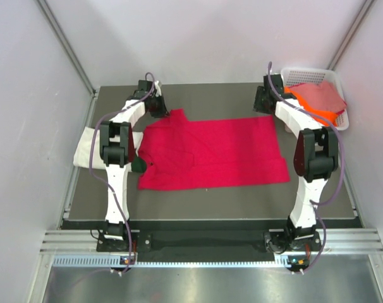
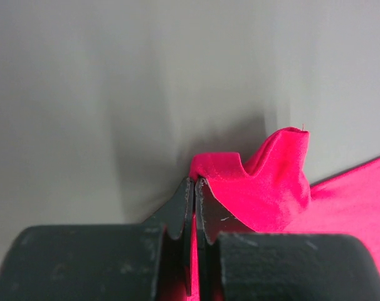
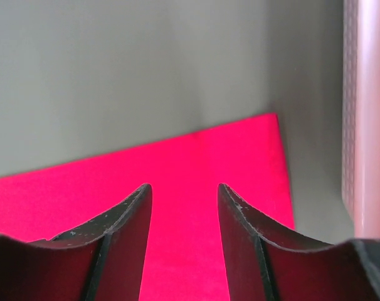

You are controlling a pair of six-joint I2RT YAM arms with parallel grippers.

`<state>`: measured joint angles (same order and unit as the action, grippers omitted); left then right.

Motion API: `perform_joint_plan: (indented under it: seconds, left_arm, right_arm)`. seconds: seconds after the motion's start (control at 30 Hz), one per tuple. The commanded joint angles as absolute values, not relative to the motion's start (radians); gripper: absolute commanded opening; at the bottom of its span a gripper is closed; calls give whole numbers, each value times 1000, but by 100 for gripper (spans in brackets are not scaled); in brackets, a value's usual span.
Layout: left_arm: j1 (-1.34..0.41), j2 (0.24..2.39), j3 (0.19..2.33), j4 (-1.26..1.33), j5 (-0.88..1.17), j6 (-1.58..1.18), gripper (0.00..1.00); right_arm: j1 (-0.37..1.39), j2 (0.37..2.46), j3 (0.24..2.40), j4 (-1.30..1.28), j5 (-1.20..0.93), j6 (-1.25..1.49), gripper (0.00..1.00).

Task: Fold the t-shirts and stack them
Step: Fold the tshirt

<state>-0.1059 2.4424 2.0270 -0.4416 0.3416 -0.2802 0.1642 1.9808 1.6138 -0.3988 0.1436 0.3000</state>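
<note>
A crimson-red t-shirt (image 1: 210,154) lies spread flat across the middle of the dark table. My left gripper (image 1: 165,111) is at the shirt's far left corner. In the left wrist view its jaws (image 2: 195,183) are shut on a raised fold of the red t-shirt (image 2: 268,185). My right gripper (image 1: 268,108) hovers at the shirt's far right corner. In the right wrist view it (image 3: 180,188) stands open over the red t-shirt (image 3: 177,160), with nothing between its fingers. A cream-white t-shirt (image 1: 84,146) lies at the table's left edge, partly under the left arm.
A white lattice basket (image 1: 305,74) stands at the far right corner, holding a dusty pink t-shirt (image 1: 318,95) and an orange one (image 1: 325,114). Its wall (image 3: 364,125) shows close to the right gripper. White walls enclose the table on three sides.
</note>
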Motion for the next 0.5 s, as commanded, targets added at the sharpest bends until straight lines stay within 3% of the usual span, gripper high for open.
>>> perform_joint_plan:
  seconds: [0.0,0.47]
  left_arm:
    - [-77,2393,1994,-417,258,-270,0]
    - [-69,2391,2002,-408,282,-276,0]
  right_arm:
    - [164,2040,1730,-454,179,281,47]
    - [126,2296,1986,-563,241,284,50]
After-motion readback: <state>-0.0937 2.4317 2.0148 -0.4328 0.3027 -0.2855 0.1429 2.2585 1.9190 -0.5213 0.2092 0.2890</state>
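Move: The bright red t-shirt's far right corner lies about 6 cm ahead of the right hand, 6 cm to its right and 10 cm below. The laundry basket's middle is some 26 cm to this hand's right and 8 cm ahead. From the left hand, already shut on the t-shirt near the sleeve, that corner is around 50 cm to the right, about level ahead; the sleeve tip stands 5 cm right and 2 cm ahead. Still pinching the cloth by the sleeve, the left hand eases just over 1 cm left, drawing on the shirt. The right hand, touching nothing yet, reaches forward and down about 4.5 cm each way, drifting nearly 2 cm right towards the far right corner; it tips about 5 degrees further down, fingers held half open. ##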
